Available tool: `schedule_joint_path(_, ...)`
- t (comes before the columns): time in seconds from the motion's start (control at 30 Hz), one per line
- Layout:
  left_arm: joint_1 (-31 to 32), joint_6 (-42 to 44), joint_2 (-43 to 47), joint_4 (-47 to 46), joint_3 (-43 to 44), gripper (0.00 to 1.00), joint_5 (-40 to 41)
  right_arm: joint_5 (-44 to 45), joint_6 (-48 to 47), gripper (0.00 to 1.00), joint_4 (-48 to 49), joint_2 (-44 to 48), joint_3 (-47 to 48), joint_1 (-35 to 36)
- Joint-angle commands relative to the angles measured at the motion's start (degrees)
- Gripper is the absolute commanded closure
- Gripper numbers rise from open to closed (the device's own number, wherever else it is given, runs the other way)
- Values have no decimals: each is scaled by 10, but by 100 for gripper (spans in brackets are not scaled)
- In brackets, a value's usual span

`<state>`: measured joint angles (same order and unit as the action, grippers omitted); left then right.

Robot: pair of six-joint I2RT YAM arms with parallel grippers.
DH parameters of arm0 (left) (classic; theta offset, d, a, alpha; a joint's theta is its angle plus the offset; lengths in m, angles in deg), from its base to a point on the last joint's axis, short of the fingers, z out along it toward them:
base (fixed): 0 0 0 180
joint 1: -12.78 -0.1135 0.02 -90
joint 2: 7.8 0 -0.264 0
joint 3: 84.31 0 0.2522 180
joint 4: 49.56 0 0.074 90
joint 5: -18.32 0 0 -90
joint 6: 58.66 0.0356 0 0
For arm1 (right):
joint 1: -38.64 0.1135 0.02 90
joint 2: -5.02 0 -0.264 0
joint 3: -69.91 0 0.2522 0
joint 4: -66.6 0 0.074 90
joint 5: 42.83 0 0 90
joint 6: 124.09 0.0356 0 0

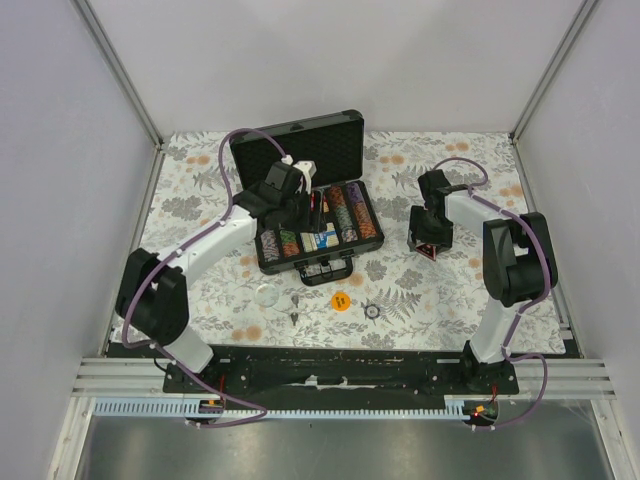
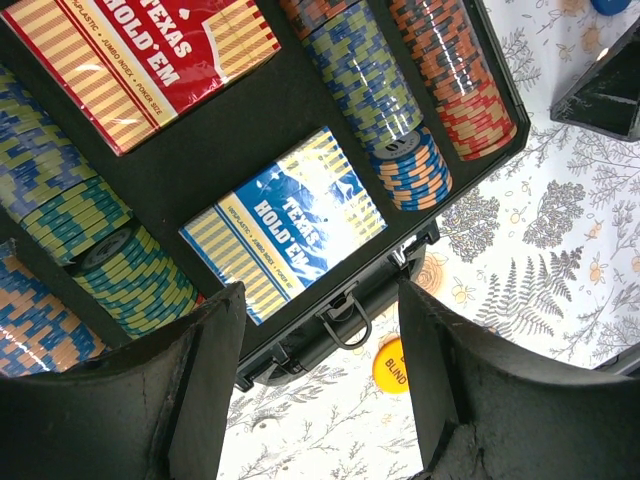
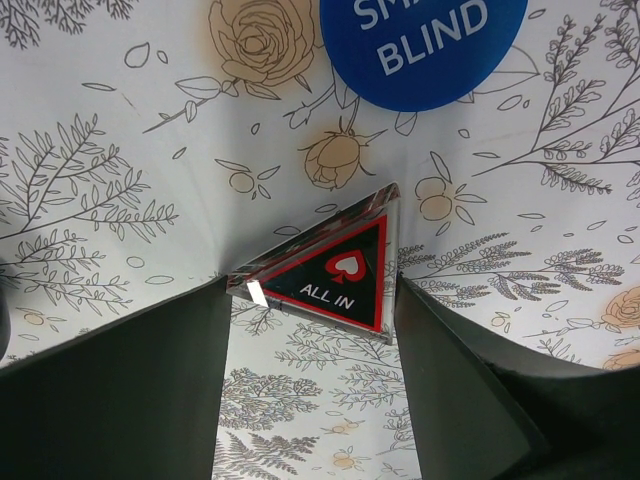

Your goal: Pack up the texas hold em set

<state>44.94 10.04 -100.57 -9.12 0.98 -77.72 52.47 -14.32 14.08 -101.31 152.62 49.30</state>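
The black case (image 1: 322, 268) of the texas hold em set lies open at mid-table, its lid (image 1: 300, 145) standing up behind. Rows of striped chips (image 2: 370, 80), a red deck (image 2: 140, 50) and a blue deck (image 2: 285, 220) sit in the foam. My left gripper (image 1: 298, 205) (image 2: 320, 295) hovers open above the case's front edge, holding nothing. To the right of the case, my right gripper (image 1: 430, 247) (image 3: 312, 285) has both fingers against a clear triangular "ALL IN" marker (image 3: 335, 270) just above the cloth.
A blue "SMALL BLIND" button (image 3: 420, 45) lies on the floral cloth just beyond the triangle. An orange blind button (image 1: 341, 300) (image 2: 390, 365), a clear disc (image 1: 266, 294) and a dark ring (image 1: 372, 311) lie in front of the case.
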Motion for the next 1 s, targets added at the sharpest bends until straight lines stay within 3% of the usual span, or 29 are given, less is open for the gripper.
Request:
schedule_joint_path(0.0,-3,14,38,-15,-5,31,13,11,-5,34,8,15,7,-2)
schedule_joint_path(0.6,-3,-15,60,-35,-24,31,21,-32,-39,29,13,54,12,11)
schedule_joint_path(0.97,-3,-41,101,-38,-43,31,81,-44,-21,28,1,90,69,101)
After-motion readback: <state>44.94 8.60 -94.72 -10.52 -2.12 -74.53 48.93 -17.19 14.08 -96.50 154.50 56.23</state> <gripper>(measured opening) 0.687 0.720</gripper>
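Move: The right hand already pinches the all-in triangle at table level, and the open case it is carried towards has its middle about 26 cm to that hand's left and 5 cm ahead. Inside the case, the blue card deck lies some 26 cm left and 2 cm ahead; the small blind button is about 7 cm ahead and 2 cm right. The empty left hand hovers over the case, with the triangle roughly 27 cm to its right, about level fore and aft, and 12 cm below. Keeping its pinch on the sides of the all-in triangle, the right hand first lifts almost straight up by about 1.5 cm, then swings left with growing speed towards the case's right side, ending some 5 cm left and nearly 4 cm up, turned about 10 degrees counter-clockwise. The left hand, empty and with fingers staying open, rises about 2 cm over the case and drifts a centimetre left. ##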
